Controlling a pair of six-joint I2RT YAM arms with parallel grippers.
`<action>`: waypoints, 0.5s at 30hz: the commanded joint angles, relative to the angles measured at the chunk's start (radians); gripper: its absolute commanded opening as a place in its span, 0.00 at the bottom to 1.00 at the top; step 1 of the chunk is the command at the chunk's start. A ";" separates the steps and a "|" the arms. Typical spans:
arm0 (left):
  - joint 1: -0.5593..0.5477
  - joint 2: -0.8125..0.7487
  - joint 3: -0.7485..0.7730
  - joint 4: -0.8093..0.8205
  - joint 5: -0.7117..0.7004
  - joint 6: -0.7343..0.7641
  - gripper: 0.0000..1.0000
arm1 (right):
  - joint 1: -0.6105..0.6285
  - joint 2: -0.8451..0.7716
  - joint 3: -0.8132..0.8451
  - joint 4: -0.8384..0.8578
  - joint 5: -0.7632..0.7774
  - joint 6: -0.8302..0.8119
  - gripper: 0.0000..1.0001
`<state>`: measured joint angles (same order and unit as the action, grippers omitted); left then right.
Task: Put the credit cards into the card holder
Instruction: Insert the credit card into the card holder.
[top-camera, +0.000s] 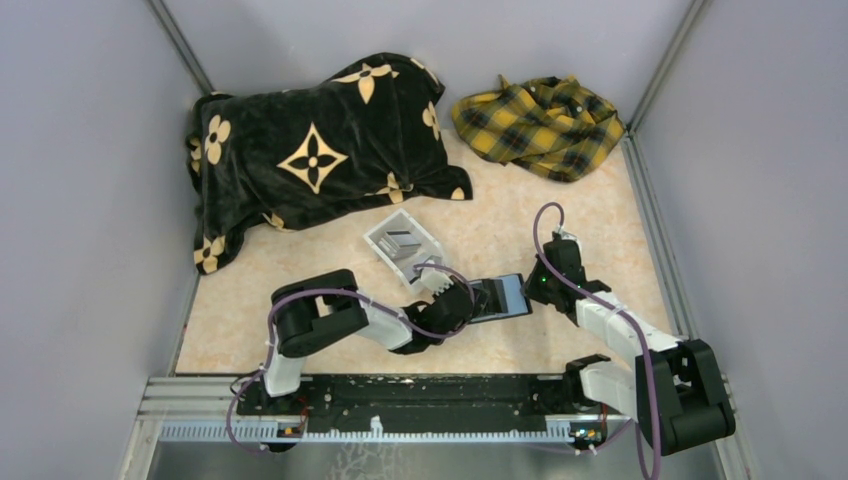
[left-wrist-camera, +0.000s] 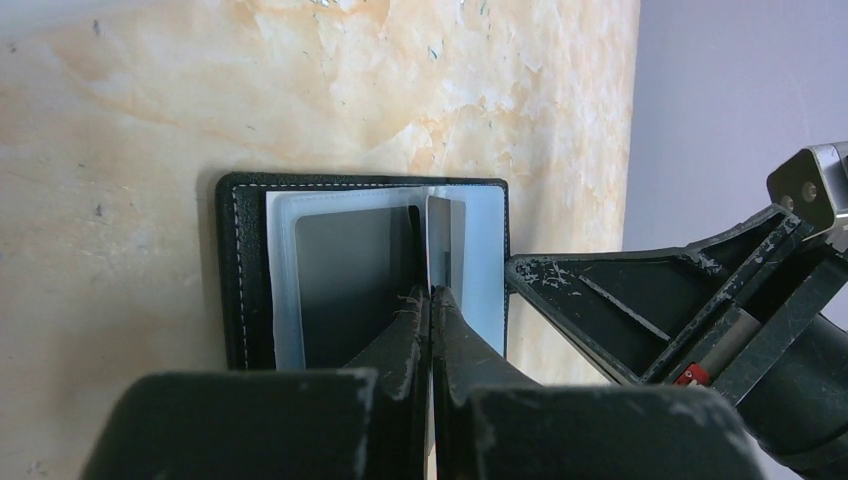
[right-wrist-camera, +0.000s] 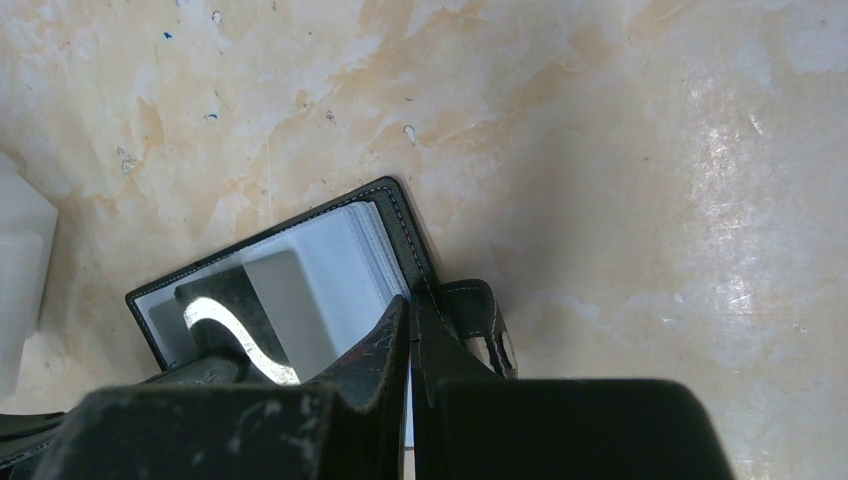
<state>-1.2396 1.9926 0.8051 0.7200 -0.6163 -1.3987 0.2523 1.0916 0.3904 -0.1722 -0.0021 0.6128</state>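
Note:
The black card holder (top-camera: 507, 297) lies open on the marbled table, its pale inner sleeves (left-wrist-camera: 285, 280) facing up and its strap clasp (right-wrist-camera: 480, 315) at the right edge. My left gripper (top-camera: 468, 298) hangs over its left half, shut on a thin grey credit card (left-wrist-camera: 443, 240) that stands edge-on at a sleeve; in the right wrist view the same card (right-wrist-camera: 290, 300) shows beside the left finger. My right gripper (right-wrist-camera: 410, 302) is shut on the holder's cover edge (right-wrist-camera: 405, 235) next to the clasp. More credit cards (top-camera: 400, 240) lie in the white box (top-camera: 425, 245).
A black blanket with gold flowers (top-camera: 310, 150) covers the back left. A yellow plaid cloth (top-camera: 540, 125) lies at the back right. Grey walls close in three sides. The white box's corner (right-wrist-camera: 20, 250) is left of the holder.

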 joint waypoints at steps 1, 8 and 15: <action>-0.027 0.021 0.022 -0.140 -0.012 0.030 0.00 | -0.007 0.015 -0.011 0.008 -0.010 0.005 0.00; -0.045 0.024 0.085 -0.332 0.025 0.042 0.16 | -0.007 0.022 -0.011 0.012 -0.016 0.005 0.00; -0.046 -0.012 0.112 -0.500 0.037 0.049 0.44 | -0.007 0.019 -0.014 0.012 -0.019 0.005 0.00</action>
<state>-1.2736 1.9854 0.9230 0.4793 -0.6174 -1.3838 0.2523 1.1000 0.3904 -0.1616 -0.0032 0.6132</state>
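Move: Just to the right of the left hand, roughly 3 cm off, 1 cm farther out and 2 cm below, is the middle of the holder's clear pocket, with the held credit card already partly in it. The right fingertips stand about 6 cm to the left hand's right and 1 cm farther out; the white box is some 17 cm to its left and 10 cm ahead. From the right hand, that pocket is about 4 cm left, level with it and 1 cm below. Easing the card deeper into the pocket, the left hand travels about 1.5 cm right and as much back, dipping slightly before coming partly up again. It rolls some 5 to 10 degrees, left side rising; midway its fingers begin to open, letting go of the card and ending nearly half open. The right hand stays put, its shut fingertips still on the holder's right edge. ##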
